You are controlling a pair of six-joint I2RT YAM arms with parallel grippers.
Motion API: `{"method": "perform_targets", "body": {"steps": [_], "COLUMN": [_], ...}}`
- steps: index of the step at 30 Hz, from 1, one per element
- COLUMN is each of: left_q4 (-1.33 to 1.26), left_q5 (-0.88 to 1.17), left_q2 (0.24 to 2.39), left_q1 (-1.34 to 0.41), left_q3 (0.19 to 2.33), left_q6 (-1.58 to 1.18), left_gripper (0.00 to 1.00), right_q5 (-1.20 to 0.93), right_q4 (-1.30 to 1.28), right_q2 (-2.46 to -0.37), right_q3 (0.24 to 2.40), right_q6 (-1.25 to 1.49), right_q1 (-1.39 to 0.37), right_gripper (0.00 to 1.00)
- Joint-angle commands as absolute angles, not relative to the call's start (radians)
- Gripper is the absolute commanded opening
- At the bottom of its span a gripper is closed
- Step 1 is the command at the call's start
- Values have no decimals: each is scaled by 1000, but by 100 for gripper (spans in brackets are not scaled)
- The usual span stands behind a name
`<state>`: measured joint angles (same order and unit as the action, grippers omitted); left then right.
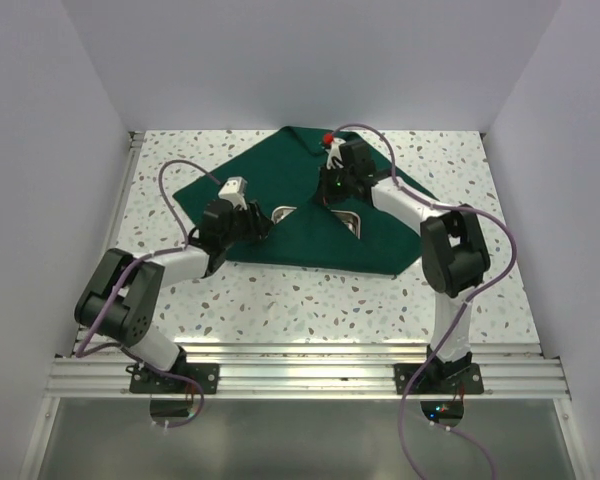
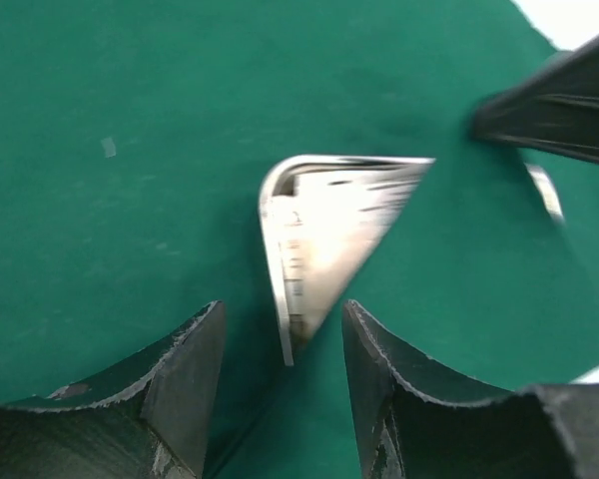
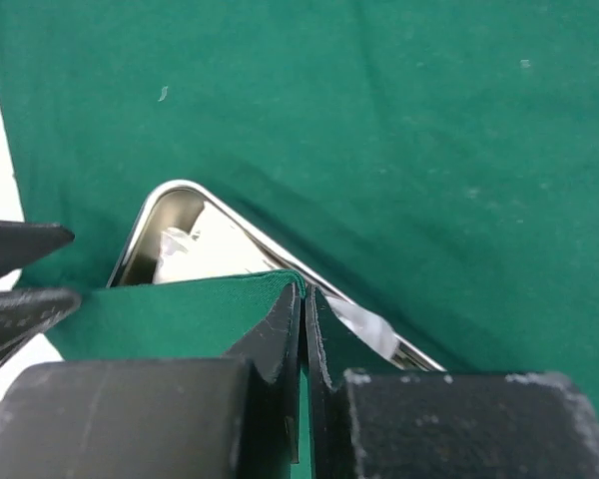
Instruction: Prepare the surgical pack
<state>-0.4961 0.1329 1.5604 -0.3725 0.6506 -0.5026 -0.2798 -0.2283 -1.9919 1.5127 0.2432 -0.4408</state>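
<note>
The surgical pack is a dark green fabric sheet (image 1: 270, 175) spread on the table, with one flap folded over the steel tray (image 1: 352, 225). Two tray corners still show on either side of that flap. My right gripper (image 1: 326, 196) is shut on the flap's folded edge (image 3: 280, 282), just above the tray (image 3: 185, 249). My left gripper (image 1: 264, 226) stands open over the fabric, its fingers (image 2: 185, 374) apart with nothing between them. The bare tray corner (image 2: 324, 225) lies just ahead of its jaws. The rest of the tray is hidden under the fabric.
The speckled table (image 1: 310, 300) is walled in by white panels on three sides. An aluminium rail (image 1: 300, 375) carries both arm bases at the near edge. The right arm's fingers (image 2: 559, 110) reach into the left wrist view at the upper right.
</note>
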Motion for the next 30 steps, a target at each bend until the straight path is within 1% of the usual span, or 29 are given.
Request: {"method": "perform_targets", "body": {"steps": [1,8,17,19,20,23,24,25,26,27,30], "left_q4": [-410,-371,-328,-322,-315,-278,-272,-265,-261,-261,-262], "left_q5": [31,58,74,74,74,63,54,49,40,38,55], "left_q2": [1614,1701,1796,1804,1807,1825,1830,1832,1830,1829,1827], "left_q1": [-367,-367,-368,-368,-368,-368,-368,-368,-367,-367,-368], "left_q3": [729,811,925,936,949,985,991,994,996,996,1000], "left_q6": [-474,-472,-460,-451,-446,-434,-431,-425,-422,-417,-410], "left_gripper": [54,54,52,47,39,28,17,13,7,4,4], "right_q5": [-298,-304,-302,-299,-296,-288,-287,-285,-282,-281,-279], "right_q4": [-233,-218,-219,-227,-232,-255,-256,-261,-264,-267,-284], "right_q2": [-1996,-1953,-1967,-1979,-1985,-2016,-2020,-2034,-2039,-2043,-2069], "right_q3": [1574,1522,1542,1558,1568,1608,1615,1629,1637,1643,1673], "right_q6": [238,229,224,224,222,221,219,219,221,219,213], "right_q1": [-428,-428,-428,-428,-428,-428,-428,-428,-428,-428,-428], "right_gripper": [0,0,0,0,0,0,0,0,0,0,0]}}
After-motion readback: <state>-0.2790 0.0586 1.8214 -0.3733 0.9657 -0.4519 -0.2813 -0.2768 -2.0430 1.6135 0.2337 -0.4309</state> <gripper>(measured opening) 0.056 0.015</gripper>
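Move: The tray's left rim, the spot to grip, is about 5 cm ahead of the left gripper, 1 cm to its right and 4 cm below. The tray's far-left corner is some 9 cm ahead, 2 cm right, at the rim's height. The flap edge the right gripper holds is about 7 cm ahead and 13 cm right of the left gripper, 1 cm lower. The right gripper has the middle of the tray's far rim about 1 cm ahead, straight in line and 3 cm below. Bring the left gripper forward and down to the tray's left rim just short of the far corner, about 5 cm forward and nearly 4 cm down with a slight downward tip, then shut the half-open fingers to pinch there. Keep the right fingers shut on the green flap, holding nearly still, then ease it about 1 cm forward and slightly up at the end. ##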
